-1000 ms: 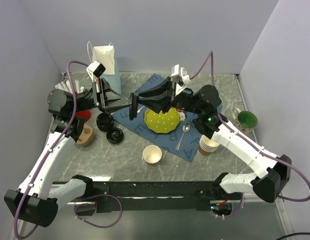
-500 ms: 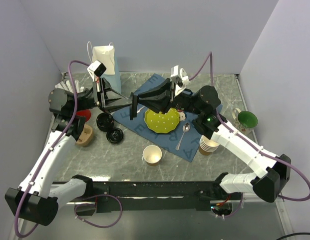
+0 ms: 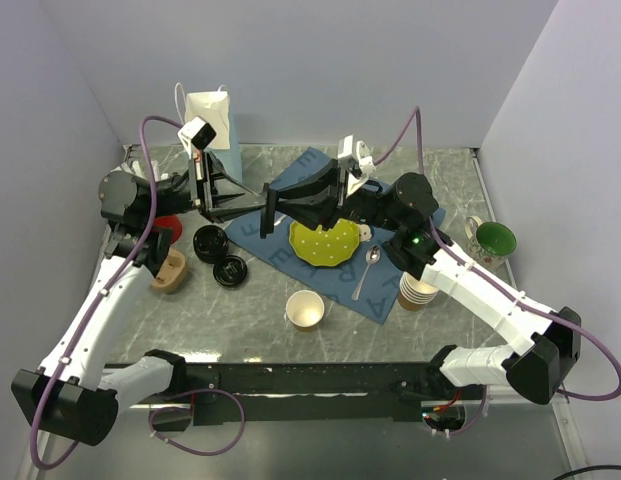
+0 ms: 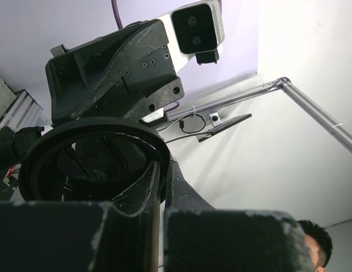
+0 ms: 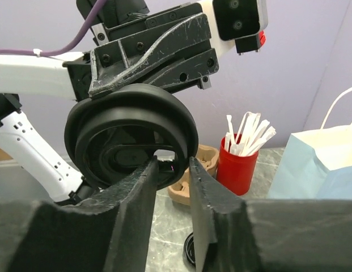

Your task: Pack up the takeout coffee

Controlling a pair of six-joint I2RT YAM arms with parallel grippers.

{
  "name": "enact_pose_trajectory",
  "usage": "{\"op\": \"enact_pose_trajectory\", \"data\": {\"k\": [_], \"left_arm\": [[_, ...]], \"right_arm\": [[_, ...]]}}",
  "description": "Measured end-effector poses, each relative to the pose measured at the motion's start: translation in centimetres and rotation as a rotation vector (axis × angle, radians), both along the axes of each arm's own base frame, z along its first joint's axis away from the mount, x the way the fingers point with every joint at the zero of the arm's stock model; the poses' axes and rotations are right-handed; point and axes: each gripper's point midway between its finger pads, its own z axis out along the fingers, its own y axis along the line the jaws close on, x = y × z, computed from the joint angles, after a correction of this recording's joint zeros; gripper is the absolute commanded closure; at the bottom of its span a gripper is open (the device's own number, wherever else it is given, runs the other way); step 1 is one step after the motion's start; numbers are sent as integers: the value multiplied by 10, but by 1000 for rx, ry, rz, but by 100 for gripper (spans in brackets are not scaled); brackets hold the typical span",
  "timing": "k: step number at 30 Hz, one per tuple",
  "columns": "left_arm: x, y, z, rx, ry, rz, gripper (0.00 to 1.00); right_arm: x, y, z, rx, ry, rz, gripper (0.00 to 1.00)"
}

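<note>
No lidded takeout coffee shows in any view. A lidless tan paper cup (image 3: 306,310) stands on the table near the front. A black lid (image 5: 130,136) (image 4: 90,164) hangs on edge in the air above the table's middle (image 3: 267,212). My left gripper (image 3: 262,205) (image 4: 162,170) is shut on its rim from the left. My right gripper (image 3: 273,210) (image 5: 174,164) comes from the right, one finger inside the rim and one outside, not yet gripping it.
Below lie two loose black lids (image 3: 210,243) (image 3: 230,270) and a cardboard cup carrier (image 3: 170,270). A red cup of white stirrers (image 5: 241,158) and a paper bag (image 3: 212,125) stand back left. Yellow plate (image 3: 325,240), spoon (image 3: 368,265), cup stack (image 3: 418,290), green mug (image 3: 493,240) sit right.
Both wrists have hardly moved with the lid between them. The things on the table have not moved.
</note>
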Motion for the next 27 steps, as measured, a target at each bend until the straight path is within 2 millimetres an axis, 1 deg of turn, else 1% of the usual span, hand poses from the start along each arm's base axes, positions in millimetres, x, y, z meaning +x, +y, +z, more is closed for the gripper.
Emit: {"op": "enact_pose_trajectory", "data": {"k": [1,3,5,8,9,10,11,12,14,15,16,18,20,21,23,24,26,27], "left_arm": [[0,0,-1,2,2,-2,94],[1,-1,-2,4,5,-5,95],[2,-1,-2,5,6,-5,94],[3,-1,-4,10,11,-11,92],[3,-1,-4,11,12,-13,88],[3,-1,-4,12,13,-13,85],[3,-2,-5,13,12,-13,81],[3,-2,-5,14,9,-12,69],[3,-2,-6,17,3,-8,54],[4,-2,-7,22,4,-3,37],[5,-2,-9,30,8,3,32],[8,-3,-10,50,12,19,23],[11,-3,-8,70,-6,45,19],[13,-3,-6,80,-22,60,12],[17,-4,-4,105,-55,93,10],[19,-3,-4,115,-67,106,7],[27,-1,-10,147,-79,153,4],[33,0,-15,167,-80,181,1]], "right_arm": [[0,0,0,0,-1,-1,61],[1,0,0,-1,-5,-4,68],[2,0,-1,0,-6,-12,73],[5,-1,-4,5,-1,-36,88],[7,-1,-4,6,0,-43,98],[8,-1,-3,9,1,-51,100],[9,-1,-3,11,1,-57,100],[9,-2,-2,14,3,-61,100],[10,-4,0,17,6,-71,100],[10,-4,0,18,8,-75,100],[10,-5,0,17,12,-80,100],[11,-8,-2,4,39,-101,100],[13,-12,-7,-20,78,-128,100],[14,-14,-9,-34,102,-145,100],[16,-22,-13,-68,157,-192,100],[17,-27,-14,-84,186,-219,100],[15,-40,-18,-130,256,-273,100],[13,-47,-19,-151,287,-300,100]]}}
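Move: The left gripper holds the black lid by its upper rim, the lid's middle about 4 cm below it. The open right fingers already straddle the forward rim, the lid's middle roughly 3 cm back and 1 cm left of them. From the right hand, some 40 cm down, the cream cup stands about 4 cm back and 4 cm right; the green plate lies 17 cm ahead and 9 cm right. Close the right gripper to pinch the lid's rim while easing it about 1 cm forward, then open the left fingers wide and let go. Draw the right hand away with the lid, some 5 cm to the right and a little down, swinging its wrist clockwise and tipping it roughly 25 degrees in all; shift the freed left hand about 3 cm forward and slightly down. ##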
